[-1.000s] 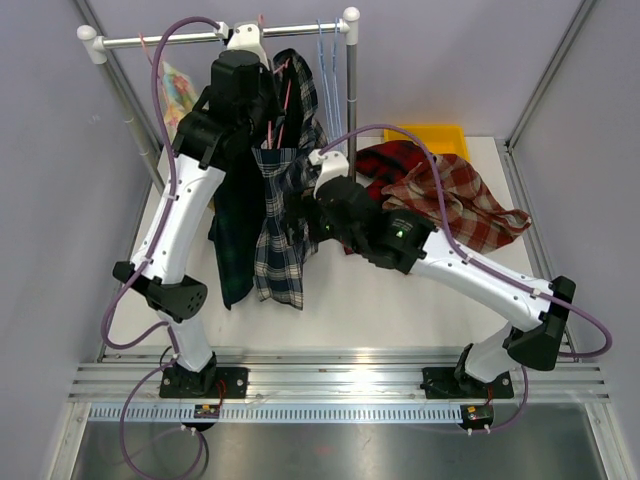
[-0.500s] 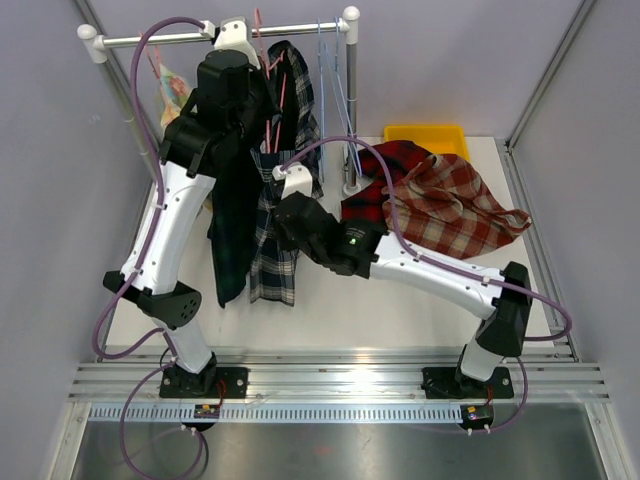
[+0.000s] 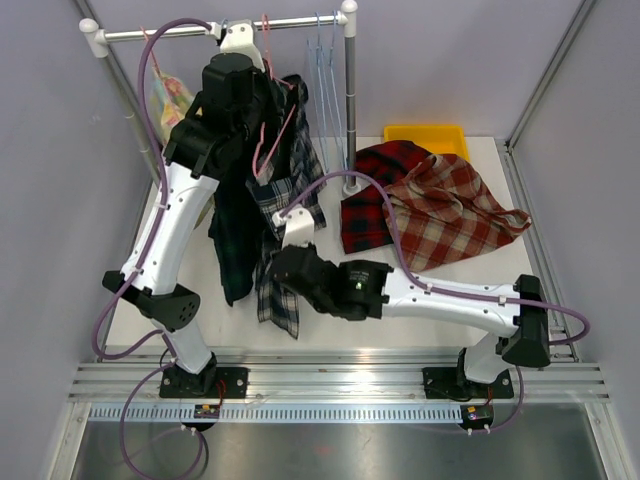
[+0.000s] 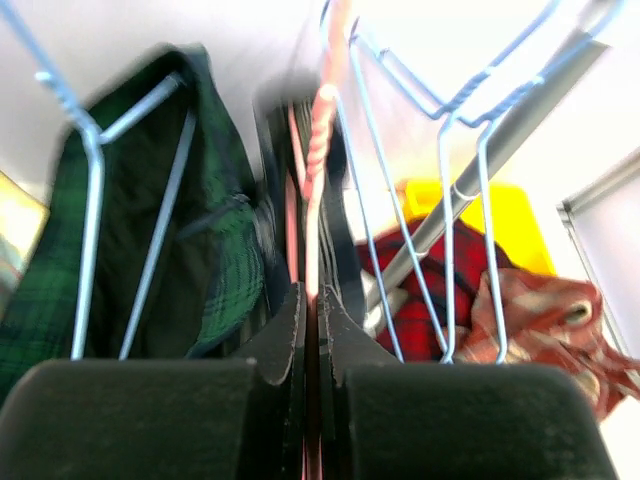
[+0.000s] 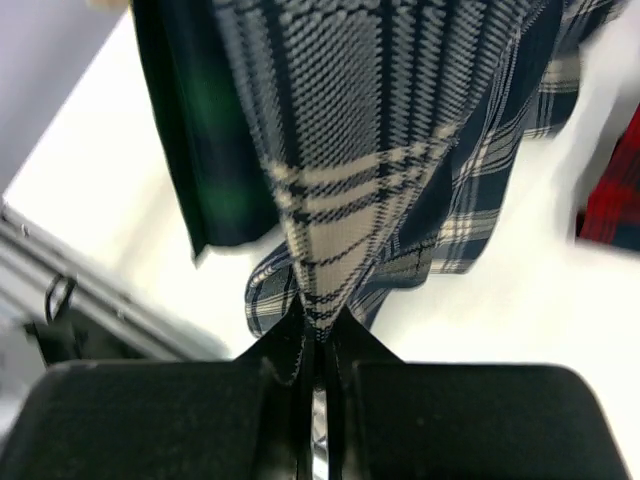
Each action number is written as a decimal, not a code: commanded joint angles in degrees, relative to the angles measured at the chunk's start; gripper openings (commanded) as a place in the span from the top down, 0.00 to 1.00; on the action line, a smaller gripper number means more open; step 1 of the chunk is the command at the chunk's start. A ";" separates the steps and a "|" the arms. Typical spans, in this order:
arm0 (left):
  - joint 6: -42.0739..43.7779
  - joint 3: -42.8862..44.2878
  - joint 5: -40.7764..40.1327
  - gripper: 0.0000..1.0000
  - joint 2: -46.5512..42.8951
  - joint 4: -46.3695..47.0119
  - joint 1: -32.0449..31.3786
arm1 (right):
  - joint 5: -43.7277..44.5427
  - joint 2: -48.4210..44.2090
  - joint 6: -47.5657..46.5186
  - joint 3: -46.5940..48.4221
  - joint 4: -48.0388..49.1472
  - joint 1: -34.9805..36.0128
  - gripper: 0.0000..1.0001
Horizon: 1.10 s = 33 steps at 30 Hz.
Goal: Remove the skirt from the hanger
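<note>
A navy and white plaid skirt (image 3: pixel 282 262) hangs from a pink hanger (image 3: pixel 270 140) under the rail (image 3: pixel 200 30). My left gripper (image 3: pixel 262 95) is shut on the pink hanger's wire (image 4: pixel 318 160), high by the rail. My right gripper (image 3: pixel 272 268) is shut on the skirt's cloth (image 5: pixel 340 190) and holds it stretched down toward the table's near side. The pinched fold of skirt runs straight into the right jaws (image 5: pixel 318 330).
A dark green plaid garment (image 3: pixel 232 235) hangs left of the skirt on a blue hanger (image 4: pixel 95 190). Empty blue wire hangers (image 3: pixel 325 55) hang by the rail's right post (image 3: pixel 350 100). Red plaid clothes (image 3: pixel 430 205) and a yellow bin (image 3: pixel 428 135) lie at the right.
My right gripper has pulled the skirt down and toward the near edge, stretching it off the hanger. The left gripper has kept hold of the pink hanger, which has tilted.
</note>
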 commanded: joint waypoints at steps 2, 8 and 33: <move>3.67 1.00 -4.94 1.00 0.20 13.74 1.48 | 7.40 -4.20 10.11 -4.61 -6.69 7.72 1.00; 2.18 5.75 -3.29 1.00 2.50 10.85 2.36 | 9.78 -3.68 15.15 -7.00 -9.08 10.71 1.00; -0.37 -18.32 1.39 1.00 -32.22 -16.50 -9.33 | 11.88 -16.13 11.62 -14.10 -11.69 -14.42 1.00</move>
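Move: Below and behind the left hand, which already grips the pink hanger near its neck, the black plaid skirt's middle lies about 12 cm back, 2 cm right and 20 cm down. The green skirt hangs 7 cm left and 3 cm ahead, the empty blue hangers 10 cm right and 8 cm ahead. From the right hand, already pinching the plaid skirt, the dark red skirt on the table lies some 30 cm ahead, 22 cm right and 25 cm down; the pink hanger's middle is 17 cm ahead, straight in line, 12 cm up. Tugging the plaid skirt back and down about 5 cm, the right hand then swings it forward some 16 cm while moving right, and finally draws back a little, still going right and down, turned about 20 degrees clockwise. The left hand dips and pulls the pink hanger back roughly 20 cm, away from the rail, then rises and drifts left; both grips stay shut. ##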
